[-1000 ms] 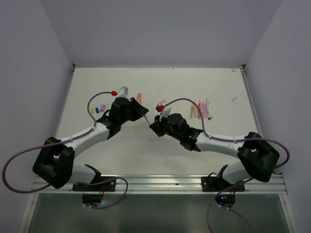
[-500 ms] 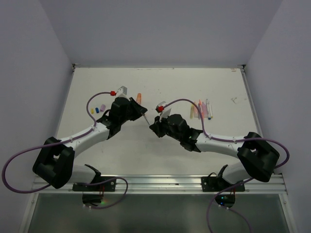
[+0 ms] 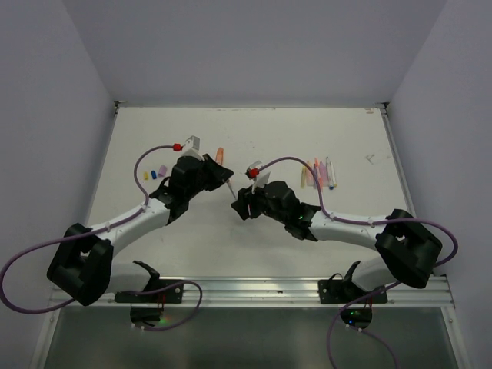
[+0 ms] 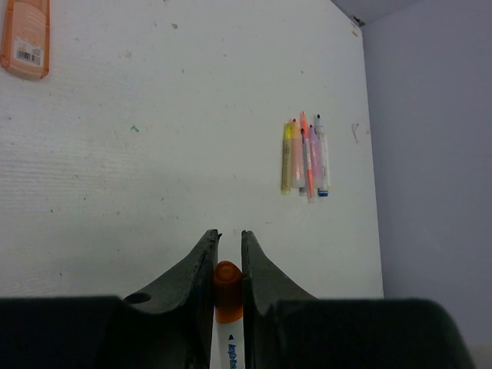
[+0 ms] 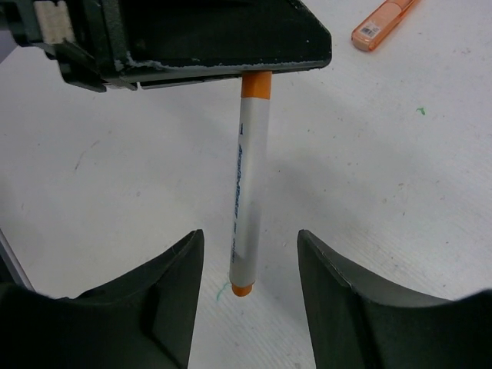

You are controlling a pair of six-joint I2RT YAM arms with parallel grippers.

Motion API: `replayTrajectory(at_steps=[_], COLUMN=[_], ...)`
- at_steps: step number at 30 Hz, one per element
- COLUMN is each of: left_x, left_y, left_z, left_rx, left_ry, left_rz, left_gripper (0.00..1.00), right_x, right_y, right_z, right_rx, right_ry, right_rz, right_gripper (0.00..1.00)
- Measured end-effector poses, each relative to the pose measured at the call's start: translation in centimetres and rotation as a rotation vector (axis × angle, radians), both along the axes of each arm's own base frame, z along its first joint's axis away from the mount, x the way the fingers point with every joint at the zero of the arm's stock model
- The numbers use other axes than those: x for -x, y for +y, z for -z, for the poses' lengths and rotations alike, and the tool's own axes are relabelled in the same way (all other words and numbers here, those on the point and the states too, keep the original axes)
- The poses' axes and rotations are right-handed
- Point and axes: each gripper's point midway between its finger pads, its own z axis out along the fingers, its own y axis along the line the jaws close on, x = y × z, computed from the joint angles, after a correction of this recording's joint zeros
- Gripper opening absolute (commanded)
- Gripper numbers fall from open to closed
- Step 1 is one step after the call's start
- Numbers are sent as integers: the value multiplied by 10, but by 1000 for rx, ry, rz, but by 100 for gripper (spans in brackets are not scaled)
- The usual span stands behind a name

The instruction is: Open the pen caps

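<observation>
A white pen (image 5: 247, 192) with an orange pen cap (image 4: 227, 286) hangs in the air above the table's middle. My left gripper (image 4: 230, 234) is shut on that cap end, and the pen body (image 3: 231, 188) sticks out toward the right arm. My right gripper (image 5: 248, 232) is open, with the pen's orange-plugged tail (image 5: 243, 290) between its fingers and touching neither. In the top view the right gripper (image 3: 240, 201) sits just near-right of the left gripper (image 3: 224, 177).
An orange highlighter (image 3: 220, 154) lies just beyond the left gripper. Several pens (image 3: 319, 173) lie side by side at the right. A few loose caps (image 3: 154, 173) in yellow, blue and lilac sit at the left. Small pen marks dot the white table (image 3: 254, 131).
My right gripper has opened and let go of the pen body, drawing back slightly. The left gripper keeps its hold on the cap end.
</observation>
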Motion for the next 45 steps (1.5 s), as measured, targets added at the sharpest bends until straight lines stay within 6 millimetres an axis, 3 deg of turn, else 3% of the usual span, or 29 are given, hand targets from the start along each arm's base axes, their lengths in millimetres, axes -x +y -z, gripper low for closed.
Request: replayTrajectory(at_steps=[4,10,14,17,22,37,45], left_x=[6,13,16,18,18,17,10], left_y=[2,-2,-4,-5,-5,0,2], left_z=[-12,-31,-39,-42,-48,-61,-81], left_rx=[-2,1,-3,-5,-9,-28,29], left_ry=[-59,-152,-189,-208,-234,-260,-256], left_rz=[24,62,79,86,92,26,11], left_gripper=[0,0,0,0,0,0,0], right_x=[-1,-14,-19,-23,-21,-16,-17], right_y=[0,17,22,23,25,24,20], right_z=[-1,-18,-26,-28,-28,-35,-57], right_rx=[9,-13,-20,-13,-10,-68,-142], right_ry=[6,-11,-21,-25,-20,-59,-134], right_rz=[2,4,8,21,16,-1,4], right_gripper=[56,55,50,35,0,0,0])
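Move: The white pen held by its orange end in the left fingers has its middle roughly 3 cm ahead of the right hand, 2 cm to its left and 1 cm higher. From the left hand, that middle is about 5 cm back, 1 cm right and 3 cm down. From the right hand, an orange highlighter lies on the table some 20 cm ahead, 6 cm left; the row of finished pens, 14 cm ahead, 28 cm right, both about 13 cm below. Forward, left and up together, the open right hand slides about 4 cm onto the pen and closes its fingers around the white barrel just below the orange end. Meanwhile the left hand, keeping its pinch on that end, rises about 5 cm and slightly back, fingers tipping up some 15 degrees. With both gripping, the hands then climb another 3 cm together, the right fingers tilting up too. ##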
